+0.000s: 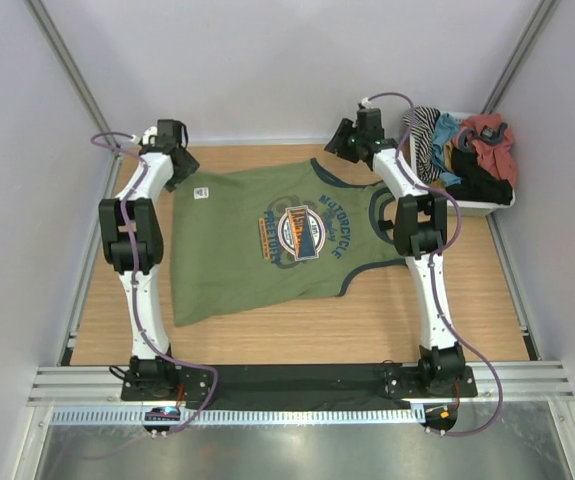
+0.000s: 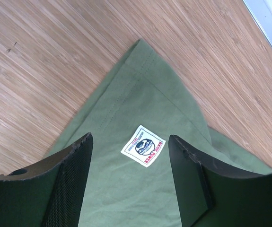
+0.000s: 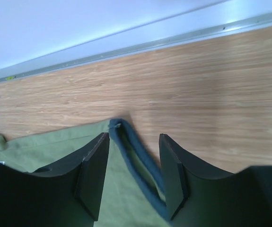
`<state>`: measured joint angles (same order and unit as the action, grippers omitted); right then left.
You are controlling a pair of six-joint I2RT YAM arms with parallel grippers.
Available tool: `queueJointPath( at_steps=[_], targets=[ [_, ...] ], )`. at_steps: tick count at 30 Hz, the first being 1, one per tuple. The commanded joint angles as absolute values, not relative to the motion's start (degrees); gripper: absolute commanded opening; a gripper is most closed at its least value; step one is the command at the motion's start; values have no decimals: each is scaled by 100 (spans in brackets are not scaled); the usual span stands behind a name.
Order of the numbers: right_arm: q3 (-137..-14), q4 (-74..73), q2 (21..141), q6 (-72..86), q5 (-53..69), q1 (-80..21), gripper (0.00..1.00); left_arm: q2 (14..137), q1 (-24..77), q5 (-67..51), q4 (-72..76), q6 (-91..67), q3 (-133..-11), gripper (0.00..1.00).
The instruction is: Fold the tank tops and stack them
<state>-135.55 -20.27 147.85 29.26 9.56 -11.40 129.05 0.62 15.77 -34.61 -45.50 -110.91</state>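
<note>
The olive green tank top (image 1: 257, 240) lies spread flat on the wooden table, printed side up. My left gripper (image 1: 180, 162) hovers over its far-left hem corner. In the left wrist view that gripper (image 2: 130, 138) is open, with green cloth (image 2: 131, 94) and a white label (image 2: 144, 145) showing between the jaws. My right gripper (image 1: 348, 143) is at the far underarm corner. In the right wrist view it (image 3: 134, 137) is open, and the dark blue trimmed armhole edge lies loose between the jaws. The black tank top (image 1: 479, 183) lies in the bin.
A white bin (image 1: 487, 207) at the back right holds striped (image 1: 425, 135), teal (image 1: 448, 135) and red (image 1: 492, 140) garments. A metal rail (image 3: 140, 45) and the wall run close behind the right gripper. Bare wood (image 1: 367, 320) shows in front of the green top.
</note>
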Motion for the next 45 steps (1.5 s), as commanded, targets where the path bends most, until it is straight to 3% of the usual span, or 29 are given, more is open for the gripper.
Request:
queueJointPath(
  at_steps=[1, 20, 28, 35, 42, 45],
  targets=[
    [-13930, -1311, 14993, 3374, 1476, -1134, 52, 12823, 26, 1407, -3419, -4324, -11338, 67],
    [-14458, -755, 15891, 3946, 1389, -1521, 46, 12841, -404, 1319, -3410, -4113, -11189, 68],
    [-14291, -1107, 15724, 3516, 941, -1529, 51, 12841, -396, 1213, -3322, -4131, -11083, 68],
    [-14142, -1195, 15636, 3305, 1002, -1538, 41, 12797, -404, 1152, -3252, -4140, -10995, 68],
    [-14124, -1195, 15688, 3296, 1072, -1591, 39, 12893, -404, 1046, -3243, -4122, -11004, 69],
    [-14124, -1169, 15715, 3296, 1072, -1626, 19, 13007, -404, 897, -3217, -4131, -11030, 68]
  ],
)
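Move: The right hand goes for the tank top's navy-trimmed far corner, where the armhole meets the side, about 6 cm to its left, 1 cm ahead and 6 cm down. From that hand the round chest print lies some 20 cm back and 10 cm left, the far shoulder strap about 7 cm back and 15 cm right. For the left hand, the far hem corner is roughly 5 cm ahead, 3 cm left and 7 cm below; the small white label sits about level with it, 3 cm right. The right hand drops about 5 cm beside the tank top's far edge and sweeps left, rising a little and overshooting the navy corner to nearly 8 cm left, then comes back about 2 cm right while sinking again, its half-open fingers straddling the corner and narrowing on it to about a quarter open. Meanwhile the left hand, its fingers staying about two-thirds open, shifts some 4 cm left over the hem corner side, away from the label, then settles about 1 cm lower, still above the cloth. ##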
